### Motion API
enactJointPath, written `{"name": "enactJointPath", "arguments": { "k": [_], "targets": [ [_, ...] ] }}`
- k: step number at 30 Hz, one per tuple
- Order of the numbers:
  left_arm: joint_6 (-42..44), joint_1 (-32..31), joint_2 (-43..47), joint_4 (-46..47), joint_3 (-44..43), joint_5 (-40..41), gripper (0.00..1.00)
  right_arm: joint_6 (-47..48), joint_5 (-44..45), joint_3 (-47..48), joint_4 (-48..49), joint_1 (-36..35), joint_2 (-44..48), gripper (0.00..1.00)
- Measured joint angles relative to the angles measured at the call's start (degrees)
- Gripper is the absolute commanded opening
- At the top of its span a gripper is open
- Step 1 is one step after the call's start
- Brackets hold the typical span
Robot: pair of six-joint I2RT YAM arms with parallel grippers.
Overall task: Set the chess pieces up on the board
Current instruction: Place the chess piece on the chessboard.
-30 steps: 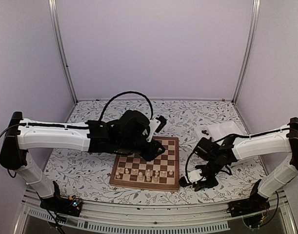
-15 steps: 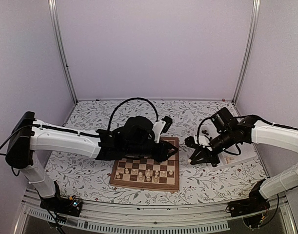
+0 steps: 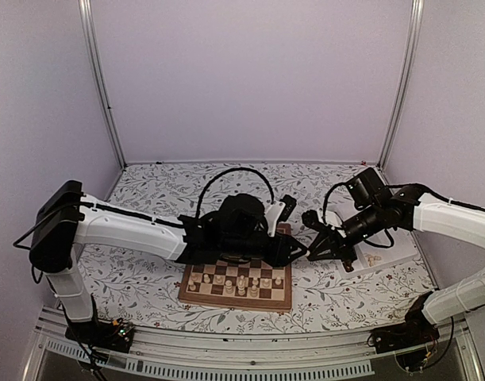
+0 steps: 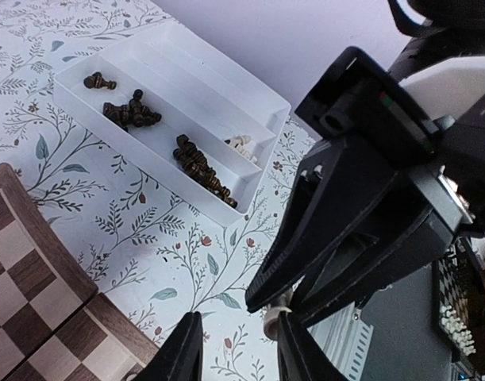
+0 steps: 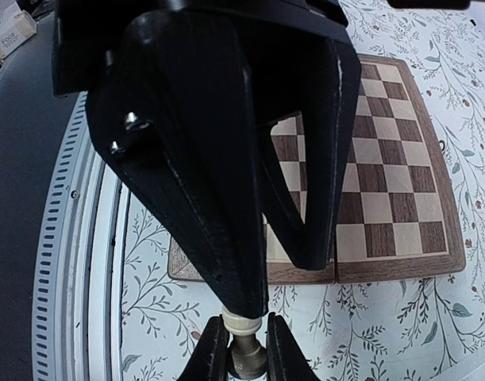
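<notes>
The board (image 3: 184, 290) lies at the front centre with several pale chess pieces (image 3: 239, 282) on its near rows. Just off its right edge the two grippers meet tip to tip above the cloth. My right gripper (image 5: 247, 354) is shut on a pale chess piece (image 5: 248, 324), which also shows in the left wrist view as a cream piece (image 4: 275, 321). My left gripper (image 4: 238, 351) is open; its right finger (image 4: 296, 353) is against that piece and the other finger stands apart. From above, the left gripper (image 3: 299, 254) faces the right gripper (image 3: 313, 253).
A white tray (image 4: 250, 91) with long compartments sits right of the board, holding several dark pieces (image 4: 199, 163) and a few pale ones (image 4: 240, 143). The tray (image 3: 401, 252) lies under the right arm. Flowered cloth covers the table; frame posts stand at the back corners.
My left gripper has moved right, from over the board to just past its right edge. The right gripper has risen from the cloth at the board's front right and come in to meet it.
</notes>
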State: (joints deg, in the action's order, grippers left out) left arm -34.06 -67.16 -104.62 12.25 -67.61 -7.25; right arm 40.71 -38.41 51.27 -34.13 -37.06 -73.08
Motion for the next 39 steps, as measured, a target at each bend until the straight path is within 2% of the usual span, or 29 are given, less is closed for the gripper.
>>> {"name": "enactJointPath", "arguments": {
  "k": [12, 22, 33, 39],
  "targets": [
    [-2.0, 0.2, -1.6, 1.6, -0.8, -2.1, 0.34, -0.7, 0.4, 0.0, -1.8, 0.2, 0.0, 0.11],
    [-4.1, -0.3, 0.0, 7.9, 2.5, -2.6, 0.36, -1.0, 0.5, 0.0, 1.3, 0.2, 0.1, 0.11],
    [-5.3, -0.3, -1.4, 7.5, 1.2, -3.8, 0.17, -1.0, 0.7, 0.0, 0.8, 0.3, 0.6, 0.11],
    [-5.1, -0.3, -1.5, 7.2, 1.1, -3.8, 0.11, -0.9, 0.7, -0.2, 0.3, 0.3, 0.9, 0.14]
  ]
}}
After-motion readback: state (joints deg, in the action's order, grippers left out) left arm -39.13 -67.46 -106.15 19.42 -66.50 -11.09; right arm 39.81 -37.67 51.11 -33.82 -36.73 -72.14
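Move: Just beyond the left fingertips, about 1 cm right and 1 cm back of the left hand at its own height, is the free end of the chess piece that the right hand holds; the piece's middle is some 1 cm left of the right hand. The chessboard's middle lies roughly 16 cm left, 4 cm ahead and 16 cm below the left hand, its nearest standing piece about 5 cm left, 1 cm back and 14 cm below. Easing about 1 cm back and 1 cm to the right, with a small rise and its fingertips tilting up some 5 degrees, the left hand brings its part-open fingers around the end of the chess piece sticking out of the right gripper, then closes and pinches it. The right hand stays within a centimetre and keeps its grip, holding the piece out. ##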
